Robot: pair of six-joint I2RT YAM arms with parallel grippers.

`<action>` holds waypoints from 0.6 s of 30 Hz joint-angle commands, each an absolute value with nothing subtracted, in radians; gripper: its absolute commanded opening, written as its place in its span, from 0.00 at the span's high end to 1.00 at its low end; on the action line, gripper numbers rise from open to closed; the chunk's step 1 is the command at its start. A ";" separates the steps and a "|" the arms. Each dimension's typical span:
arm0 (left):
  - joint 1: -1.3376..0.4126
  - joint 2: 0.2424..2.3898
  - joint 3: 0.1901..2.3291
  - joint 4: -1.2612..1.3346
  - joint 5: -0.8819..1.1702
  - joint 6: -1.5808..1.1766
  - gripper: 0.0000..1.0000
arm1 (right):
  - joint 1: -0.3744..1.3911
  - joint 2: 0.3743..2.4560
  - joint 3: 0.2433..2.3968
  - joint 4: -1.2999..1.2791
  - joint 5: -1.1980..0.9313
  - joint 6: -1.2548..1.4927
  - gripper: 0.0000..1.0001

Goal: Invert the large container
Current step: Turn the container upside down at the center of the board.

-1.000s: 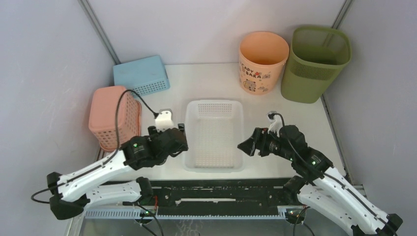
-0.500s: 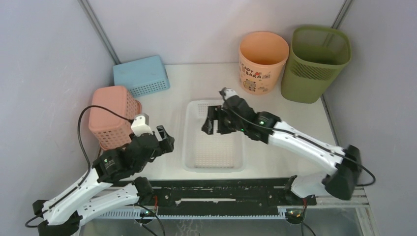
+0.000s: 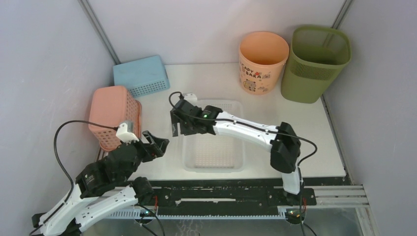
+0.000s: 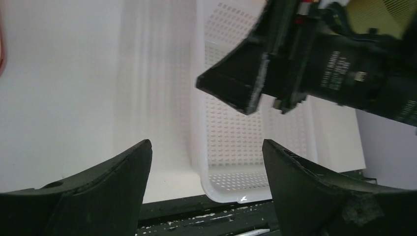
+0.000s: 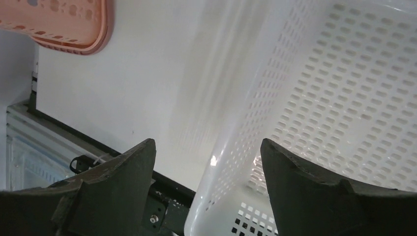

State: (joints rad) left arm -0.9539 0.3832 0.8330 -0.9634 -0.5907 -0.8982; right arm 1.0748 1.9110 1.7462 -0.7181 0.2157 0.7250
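The large container [image 3: 317,64], a white perforated tray, stands upright with its mouth up at the middle of the table. My right gripper is near it. My right arm reaches across to the left, and my right gripper [image 3: 178,129] hangs open over the left rim of the white tray [image 3: 216,147]. In the right wrist view the right gripper [image 5: 206,142] is empty above that rim. My left gripper [image 3: 161,143] is open and empty by the tray's near left corner; in its own view the left gripper [image 4: 205,145] faces the right gripper's black finger [image 4: 236,83].
A peach bucket [image 3: 262,61] stands just left of the green bin. A blue basket [image 3: 141,74] lies at the back left and a pink basket [image 3: 114,118] at the left edge. Bare white table [image 3: 314,132] lies in front of the bin.
My right arm has swung from the tray's right side across it to its left rim. My left arm has drawn back towards the near left. Both grippers stayed open.
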 commanded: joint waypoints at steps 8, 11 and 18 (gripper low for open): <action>-0.950 0.283 0.840 -0.931 -0.527 -0.879 0.14 | 1.100 2.185 2.028 -0.902 0.382 0.798 0.13; -0.950 0.257 0.846 -0.939 -0.525 -0.879 0.15 | 1.094 2.222 2.049 -0.926 0.406 0.810 0.13; -0.950 0.248 0.854 -0.938 -0.511 -0.868 0.14 | 1.075 2.290 2.081 -0.963 0.442 0.830 0.14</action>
State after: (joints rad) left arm -0.9539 0.2478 0.8330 -0.9569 -0.5335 -0.8967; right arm 1.0821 2.2761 2.0224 -0.9375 0.3904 0.8001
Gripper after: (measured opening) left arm 0.856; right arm 0.868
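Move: The white container lies on the board with its middle about 11 cm to the right hand's right, 2 cm farther out and 13 cm below; its left rim runs lengthwise nearly under that hand. The upright pink basket stands roughly 22 cm to the hand's left and 6 cm ahead, the blue basket some 15 cm left and 24 cm ahead. From the left hand, the container's middle is about 18 cm right, 11 cm ahead and 19 cm below. The container's left rim is what the right hand comes down towards: it sinks about 10 cm and eases some 3 cm forward, swaying slightly left and back again, fingers kept wide open. Its wrist swings nearly 20 degrees so the fingers point more steeply down, to either side of the rim. The left hand, open and empty, lifts and draws back a little. ##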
